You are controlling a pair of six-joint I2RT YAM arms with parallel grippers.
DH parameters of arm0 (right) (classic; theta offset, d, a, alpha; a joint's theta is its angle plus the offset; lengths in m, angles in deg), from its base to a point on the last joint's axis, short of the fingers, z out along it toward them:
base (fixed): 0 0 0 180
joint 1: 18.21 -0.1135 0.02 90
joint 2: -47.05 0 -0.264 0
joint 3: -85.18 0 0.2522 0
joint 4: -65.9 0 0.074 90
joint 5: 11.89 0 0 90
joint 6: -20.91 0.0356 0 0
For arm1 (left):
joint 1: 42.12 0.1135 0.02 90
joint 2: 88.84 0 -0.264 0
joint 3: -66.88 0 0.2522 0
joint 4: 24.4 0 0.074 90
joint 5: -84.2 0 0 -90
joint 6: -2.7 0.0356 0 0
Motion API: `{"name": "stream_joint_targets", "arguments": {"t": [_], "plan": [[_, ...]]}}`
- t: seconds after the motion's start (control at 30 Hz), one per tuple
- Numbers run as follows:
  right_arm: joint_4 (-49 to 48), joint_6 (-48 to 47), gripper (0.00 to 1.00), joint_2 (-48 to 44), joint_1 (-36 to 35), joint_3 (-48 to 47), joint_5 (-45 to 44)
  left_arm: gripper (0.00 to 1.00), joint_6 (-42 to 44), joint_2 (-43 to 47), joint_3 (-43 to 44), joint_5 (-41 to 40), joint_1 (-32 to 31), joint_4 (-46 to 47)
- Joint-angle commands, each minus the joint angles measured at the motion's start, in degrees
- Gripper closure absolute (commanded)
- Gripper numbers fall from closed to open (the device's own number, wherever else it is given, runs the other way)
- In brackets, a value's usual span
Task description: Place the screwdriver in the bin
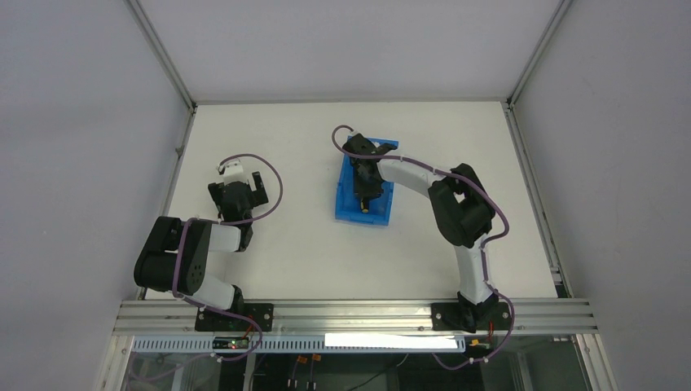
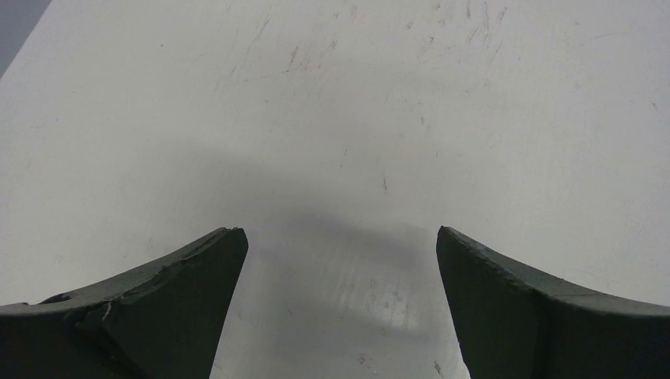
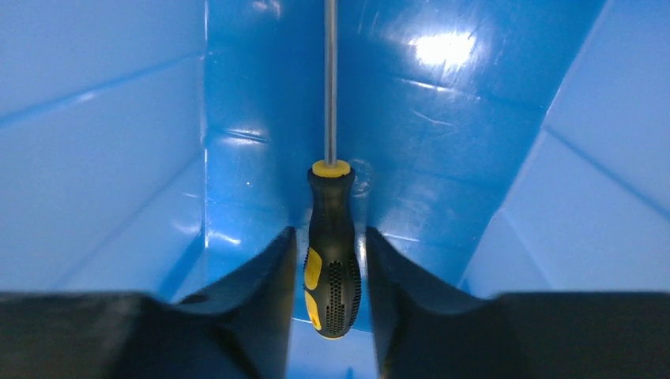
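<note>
The screwdriver [image 3: 332, 276], black and yellow handle with a thin metal shaft, lies inside the blue bin [image 3: 103, 158], shaft pointing away from the wrist camera. My right gripper [image 3: 330, 237] reaches down into the bin, its fingers on either side of the handle with a thin strip of blue showing on each side, so the jaws stand slightly open. From above, the bin [image 1: 345, 205] sits mid-table with the right gripper [image 1: 368, 194] in it and the handle's yellow end [image 1: 364, 208] peeking out. My left gripper [image 1: 240, 183] hovers open over bare table at the left, holding nothing [image 2: 340, 237].
The white table [image 1: 285, 244] is bounded by grey walls and a metal frame rail [image 1: 350, 314] at the near edge. The right arm's elbow [image 1: 460, 204] stands to the right of the bin.
</note>
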Motion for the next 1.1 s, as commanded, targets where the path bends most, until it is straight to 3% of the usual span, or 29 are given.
{"name": "stream_joint_targets", "arguments": {"t": [0.0, 0.3, 0.4, 0.5, 0.63, 0.87, 1.07], "plan": [[1.8, -0.6, 0.50, -4.0, -0.3, -3.8, -1.7, 0.01, -0.6, -0.1, 0.9, -1.0, -0.2, 1.2], [4.8, -6.3, 0.37, -16.9, -0.1, -7.4, -3.8, 0.01, -0.6, -0.1, 0.9, -1.0, -0.2, 1.2], [4.5, -8.2, 0.23, -24.5, 1.1, -5.7, -6.0, 0.01, -0.6, -0.1, 0.9, -1.0, -0.3, 1.2], [0.8, -9.8, 0.02, -32.7, 5.3, 1.7, -6.3, 0.01, -0.6, -0.1, 0.9, -1.0, -0.2, 1.2], [-8.6, -12.2, 0.01, -44.1, 12.5, 16.5, -7.5, 0.01, -0.6, -0.1, 0.9, -1.0, -0.3, 1.2], [-36.4, -13.9, 0.01, -59.6, 16.0, 48.5, -27.6, 0.01, -0.6, -0.1, 0.9, -1.0, -0.2, 1.2], [-50.0, -14.8, 0.01, -63.4, 16.0, 61.4, -32.9, 0.01, -0.7, -0.1, 0.9, -1.0, -0.2, 1.2]]}}
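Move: The right hand is down inside the bin with its fingers around the screwdriver's handle; the screwdriver's middle lies about 3 cm ahead and 1 cm lower. The bin's middle is some 5 cm ahead, neither left nor right. From the idle left hand, the screwdriver lies roughly 33 cm to the right, about level with it, and 5 cm lower. Opening wide, the right hand rises about 23 cm from the screwdriver, then sweeps right, sinking, fingers tilting forward. ##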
